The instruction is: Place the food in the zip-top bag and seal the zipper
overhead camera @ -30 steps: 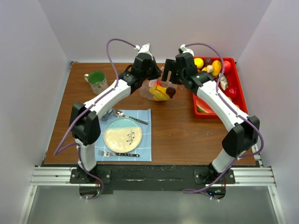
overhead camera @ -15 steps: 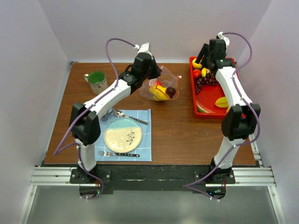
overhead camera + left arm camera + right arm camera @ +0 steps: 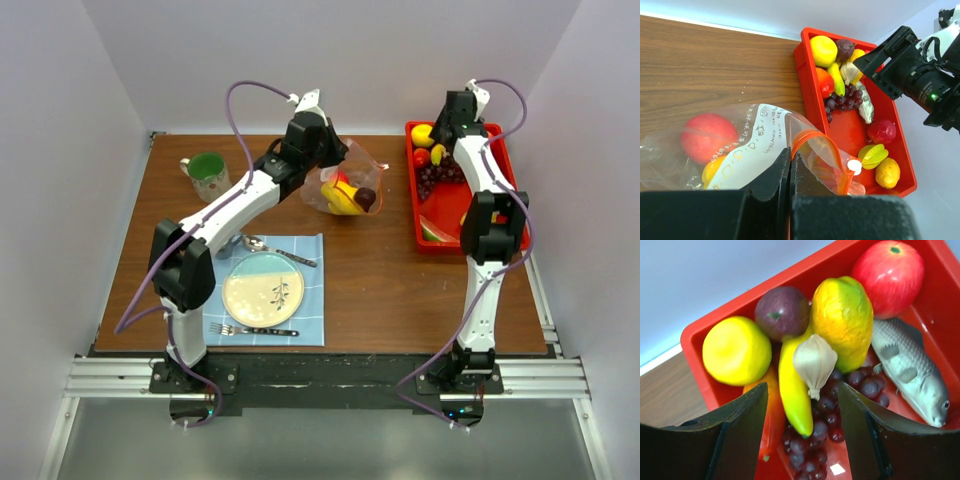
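The clear zip-top bag (image 3: pixel 345 190) lies at the table's centre back with yellow, red and dark food inside. My left gripper (image 3: pixel 325 160) is shut on the bag's mouth edge (image 3: pixel 782 150) and holds the orange-red zipper (image 3: pixel 812 137) arched open, its white slider (image 3: pixel 854 166) on the right. My right gripper (image 3: pixel 445 132) hovers over the far end of the red tray (image 3: pixel 412 190). It (image 3: pixel 802 390) is open, its fingers (image 3: pixel 740 435) on either side of a yellow banana (image 3: pixel 792 405), a garlic bulb (image 3: pixel 815 362) and purple grapes (image 3: pixel 825 440).
In the tray are also a lemon (image 3: pixel 735 350), purple fruit (image 3: pixel 782 312), mango (image 3: pixel 842 320), red apple (image 3: pixel 890 272) and fish (image 3: pixel 907 370). A green mug (image 3: pixel 207 175) stands far left. A plate (image 3: pixel 235 300), spoon (image 3: pixel 275 250) and fork (image 3: pixel 250 329) lie on a blue cloth.
My right arm has swung from the bag's mouth to the far end of the red tray, and its jaws have narrowed. The left gripper and the bag have stayed put.
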`<move>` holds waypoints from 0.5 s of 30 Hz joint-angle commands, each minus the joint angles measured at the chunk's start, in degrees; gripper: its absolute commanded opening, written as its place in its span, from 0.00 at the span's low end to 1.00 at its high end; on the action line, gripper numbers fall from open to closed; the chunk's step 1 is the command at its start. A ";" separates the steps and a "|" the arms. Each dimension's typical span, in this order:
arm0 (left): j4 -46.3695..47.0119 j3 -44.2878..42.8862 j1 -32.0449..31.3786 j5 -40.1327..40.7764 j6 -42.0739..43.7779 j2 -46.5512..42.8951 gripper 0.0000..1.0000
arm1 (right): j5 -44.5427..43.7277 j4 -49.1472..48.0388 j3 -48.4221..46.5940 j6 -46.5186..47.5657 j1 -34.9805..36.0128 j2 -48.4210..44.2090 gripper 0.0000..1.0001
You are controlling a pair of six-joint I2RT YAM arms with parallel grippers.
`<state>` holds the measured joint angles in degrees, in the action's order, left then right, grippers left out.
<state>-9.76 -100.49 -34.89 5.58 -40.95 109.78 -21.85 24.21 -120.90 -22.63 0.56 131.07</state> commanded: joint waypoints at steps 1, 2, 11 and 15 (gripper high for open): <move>5.01 0.20 -0.09 -1.19 -0.01 -2.90 0.00 | -4.08 -3.72 -3.55 1.36 -0.29 1.55 0.61; 5.19 0.12 -0.09 -1.19 -0.10 -2.81 0.00 | -3.82 -3.73 -3.90 1.28 -0.38 2.08 0.61; 4.75 -0.94 -0.08 -1.37 0.43 -2.73 0.00 | -1.09 -3.29 -8.29 0.84 -2.84 7.44 0.61; 4.66 -1.29 0.00 -1.36 0.43 -2.64 0.00 | -1.53 -3.11 -9.00 0.92 -3.11 7.98 0.60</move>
<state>-8.60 -100.40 -34.89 4.64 -40.93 109.75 -22.85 22.24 -127.04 -22.24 -1.93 139.72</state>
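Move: Just below the right hand, over the red tray, the garlic lies about 4 cm ahead, 4 cm to the right and 7 cm down. The yellow-green mango is some 2 cm farther out than the garlic and 4 cm to its right; the plum is 5 cm beyond the garlic; the banana is about 2 cm nearer and 3 cm to its left. From the left hand the garlic is about 17 cm ahead, 31 cm right and 18 cm lower. Sinking about 4 cm into the tray's far part, the right hand also drifts some 3 cm right and 2 cm forward, coming down on the garlic with its fingers kept well open and pointing forward and down, the wrist hardly turning. The sideways part comes mostly late. The left hand stays put, still pinching the bag's rim so that its mouth stays open. ##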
